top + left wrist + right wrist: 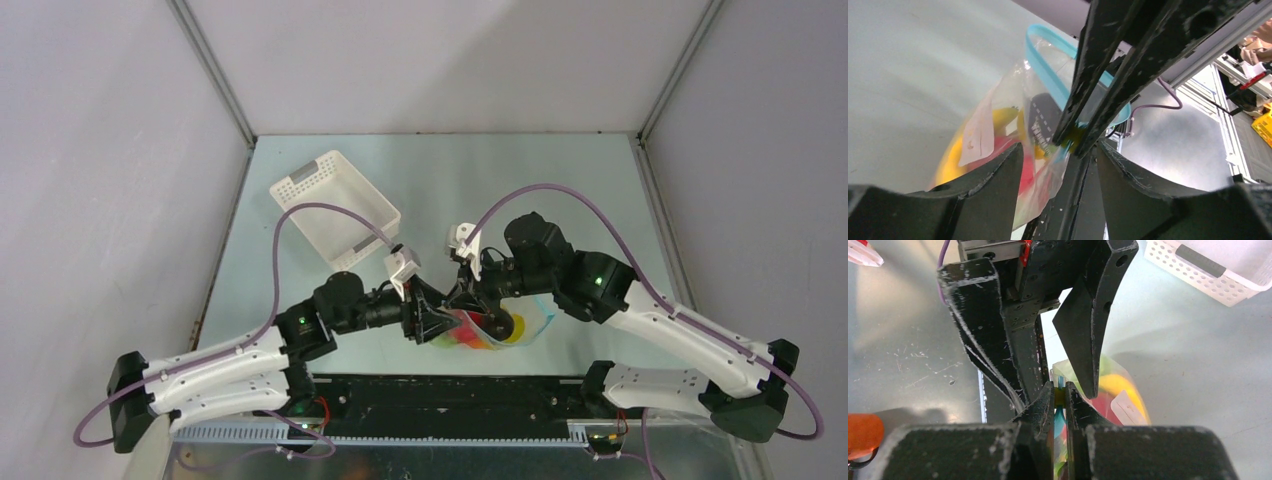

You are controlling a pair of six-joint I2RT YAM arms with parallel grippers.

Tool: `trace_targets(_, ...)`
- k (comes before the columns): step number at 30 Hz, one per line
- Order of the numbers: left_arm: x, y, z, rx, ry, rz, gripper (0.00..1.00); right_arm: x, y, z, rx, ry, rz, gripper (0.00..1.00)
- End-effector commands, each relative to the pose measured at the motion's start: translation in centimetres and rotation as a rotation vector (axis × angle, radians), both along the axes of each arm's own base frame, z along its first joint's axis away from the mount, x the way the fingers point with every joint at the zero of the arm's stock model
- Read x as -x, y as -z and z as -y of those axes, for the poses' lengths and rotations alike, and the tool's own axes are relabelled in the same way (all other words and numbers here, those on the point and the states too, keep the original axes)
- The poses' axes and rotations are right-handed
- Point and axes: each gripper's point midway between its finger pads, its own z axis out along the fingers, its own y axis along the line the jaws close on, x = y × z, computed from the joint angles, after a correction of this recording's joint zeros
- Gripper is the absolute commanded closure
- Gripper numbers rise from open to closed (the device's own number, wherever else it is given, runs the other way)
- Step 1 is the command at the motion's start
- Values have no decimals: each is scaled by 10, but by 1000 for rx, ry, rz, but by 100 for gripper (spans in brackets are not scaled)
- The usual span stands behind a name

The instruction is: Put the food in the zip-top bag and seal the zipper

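Note:
The zip-top bag (505, 328) lies between the two arms near the table's front edge, with the red, yellow and green food (470, 336) inside it. In the right wrist view my right gripper (1059, 390) is shut on the zipper (1059, 422), pinching a small yellow piece on the teal strip. Yellow and red food (1118, 385) shows through the clear bag (1130, 407). My left gripper (1059, 150) is open, its fingers (998, 185) standing on either side of the bag's edge (1048, 195). The teal zipper (1045, 65) loops above, behind the right arm's fingers (1098, 75).
The white slotted basket (335, 205) stands at the back left, also seen in the right wrist view as the basket (1208, 275). An orange rounded thing (863, 432) shows at the left edge. A black rail (450, 395) runs along the near edge.

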Motion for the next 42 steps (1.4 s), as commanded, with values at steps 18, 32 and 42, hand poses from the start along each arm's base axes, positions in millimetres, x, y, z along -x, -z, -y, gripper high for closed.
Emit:
trace_targets(18,-9,-29,10,84,1,155,100,2,-23,9,-71,-15,-68,100)
trace_targets(32,-16,-32,-12,203,-120,120,100,-2,8,15,45,-53,-12,95)
trace_targets(42,-19,-36,-23,236,-165,140,100,10,8,9,32,-115,-48,94)
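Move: The zip strip beside the slider lies about 2 cm to the right of the open left fingers, level with them in depth and height; the slider is 1 cm beyond it, 1 cm farther out and 1 cm higher. In the bag, the red fruit sits some 5 cm right, 3 cm back and 7 cm below, the black fruit about 9 cm right, 2 cm back and 5 cm below. From the right hand, which keeps the slider pinched, that strip is about 1 cm left, 1 cm back and 1 cm down. The left fingers shut on the zip strip close beside the slider after edging not quite 2 cm right, then keep that pinch and draw the strip about 3 cm left, away from the right hand, with a slight forward drift. The wrist swings some 10 degrees counter-clockwise and the fingertips tip up a little. The right hand keeps hold of the slider, staying within about 1 cm. ##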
